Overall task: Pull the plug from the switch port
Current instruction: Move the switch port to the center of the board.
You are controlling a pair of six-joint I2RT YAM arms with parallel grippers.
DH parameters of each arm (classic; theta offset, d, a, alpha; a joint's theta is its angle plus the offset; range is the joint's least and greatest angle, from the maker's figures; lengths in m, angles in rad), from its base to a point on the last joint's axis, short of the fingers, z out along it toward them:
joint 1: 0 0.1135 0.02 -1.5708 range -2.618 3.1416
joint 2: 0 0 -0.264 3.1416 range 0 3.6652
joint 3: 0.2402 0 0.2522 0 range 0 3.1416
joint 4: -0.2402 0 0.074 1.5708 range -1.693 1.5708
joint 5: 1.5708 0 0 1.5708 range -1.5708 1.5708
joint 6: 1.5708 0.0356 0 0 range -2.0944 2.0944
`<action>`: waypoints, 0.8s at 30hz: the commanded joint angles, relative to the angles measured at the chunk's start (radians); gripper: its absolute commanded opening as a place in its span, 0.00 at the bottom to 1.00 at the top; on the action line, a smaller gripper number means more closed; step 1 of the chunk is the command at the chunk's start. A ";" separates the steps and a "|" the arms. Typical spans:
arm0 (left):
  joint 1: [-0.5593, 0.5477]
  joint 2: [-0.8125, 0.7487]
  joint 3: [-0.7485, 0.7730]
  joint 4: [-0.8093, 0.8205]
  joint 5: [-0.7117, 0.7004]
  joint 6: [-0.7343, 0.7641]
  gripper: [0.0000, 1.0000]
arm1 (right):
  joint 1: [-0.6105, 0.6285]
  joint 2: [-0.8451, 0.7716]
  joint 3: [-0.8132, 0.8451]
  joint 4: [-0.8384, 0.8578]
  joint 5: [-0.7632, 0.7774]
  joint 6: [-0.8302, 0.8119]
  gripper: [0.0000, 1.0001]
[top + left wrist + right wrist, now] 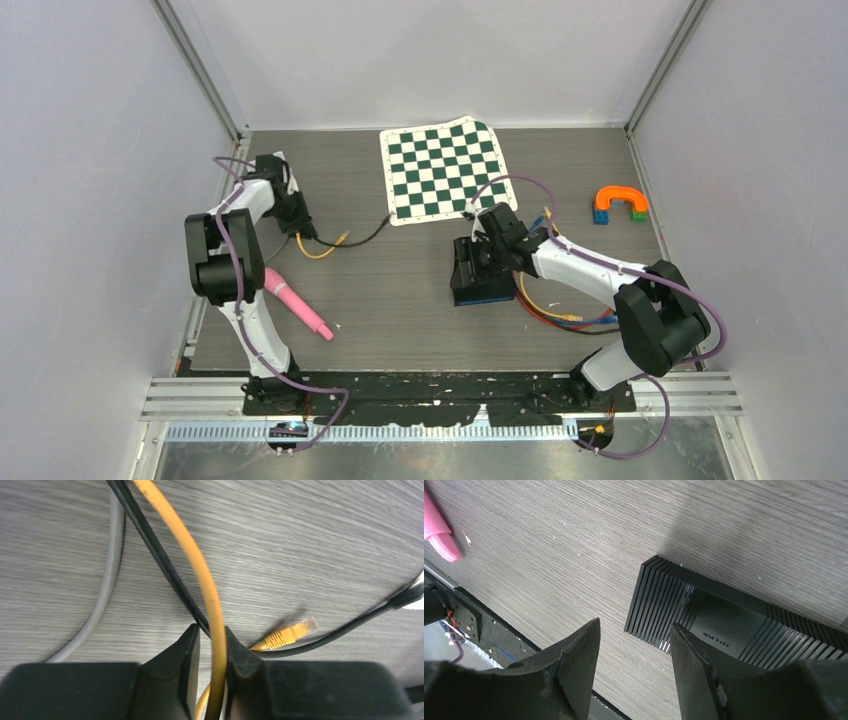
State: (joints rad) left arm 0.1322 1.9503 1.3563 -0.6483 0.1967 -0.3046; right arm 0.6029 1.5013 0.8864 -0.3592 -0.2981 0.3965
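Note:
The black switch (480,272) lies right of the table's middle; its ribbed top (724,620) shows at the lower right of the right wrist view. My right gripper (635,623) is open at the switch's corner, with one finger over its top and the other over bare table. At the far left, my left gripper (211,630) has its jaws drawn in around a yellow cable (200,570). That cable's yellow plug (292,632) lies free on the table (343,238), well apart from the switch. A black cable (165,562) runs just behind the fingers.
A pink tool (297,303) lies near the left arm. A checkered mat (445,170) sits at the back middle, and orange and blue blocks (620,205) at the back right. Red, blue and yellow cables (560,315) bunch right of the switch. A grey cable (105,580) curves leftward.

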 commanded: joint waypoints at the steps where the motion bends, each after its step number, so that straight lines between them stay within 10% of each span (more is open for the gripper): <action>1: -0.066 -0.048 0.050 -0.020 0.059 0.036 0.14 | 0.003 -0.041 -0.007 0.026 0.007 0.010 0.60; 4: -0.120 -0.064 0.054 -0.036 0.058 0.049 0.00 | 0.003 -0.046 -0.011 0.027 0.007 0.013 0.60; 24: -0.331 -0.393 -0.415 0.107 0.080 -0.044 0.09 | 0.003 -0.050 -0.012 0.036 0.009 0.027 0.60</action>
State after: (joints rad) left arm -0.1715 1.6093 1.0084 -0.6163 0.2359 -0.3283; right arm 0.6029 1.4834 0.8665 -0.3576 -0.2909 0.4141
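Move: The yellow and black cables run right between my left fingers, which are still part-way open. Their white switch port sits roughly 21 cm ahead and 11 cm to the left, a couple of centimetres lower. The loose yellow plug lies about 11 cm to the right and 1 cm back, and the pink wand some 18 cm back and 2 cm left. From my right hand the same stretch of cables is about 42 cm left and 10 cm ahead. I finish closing my left fingers on the yellow and black cables and haul them to the right, rising slightly. Then I swing the pull back towards my base, about 11 cm right and 10 cm back in all, keeping the pinch and turning the hand some 15 degrees clockwise, so the cables draw on the switch port behind. ##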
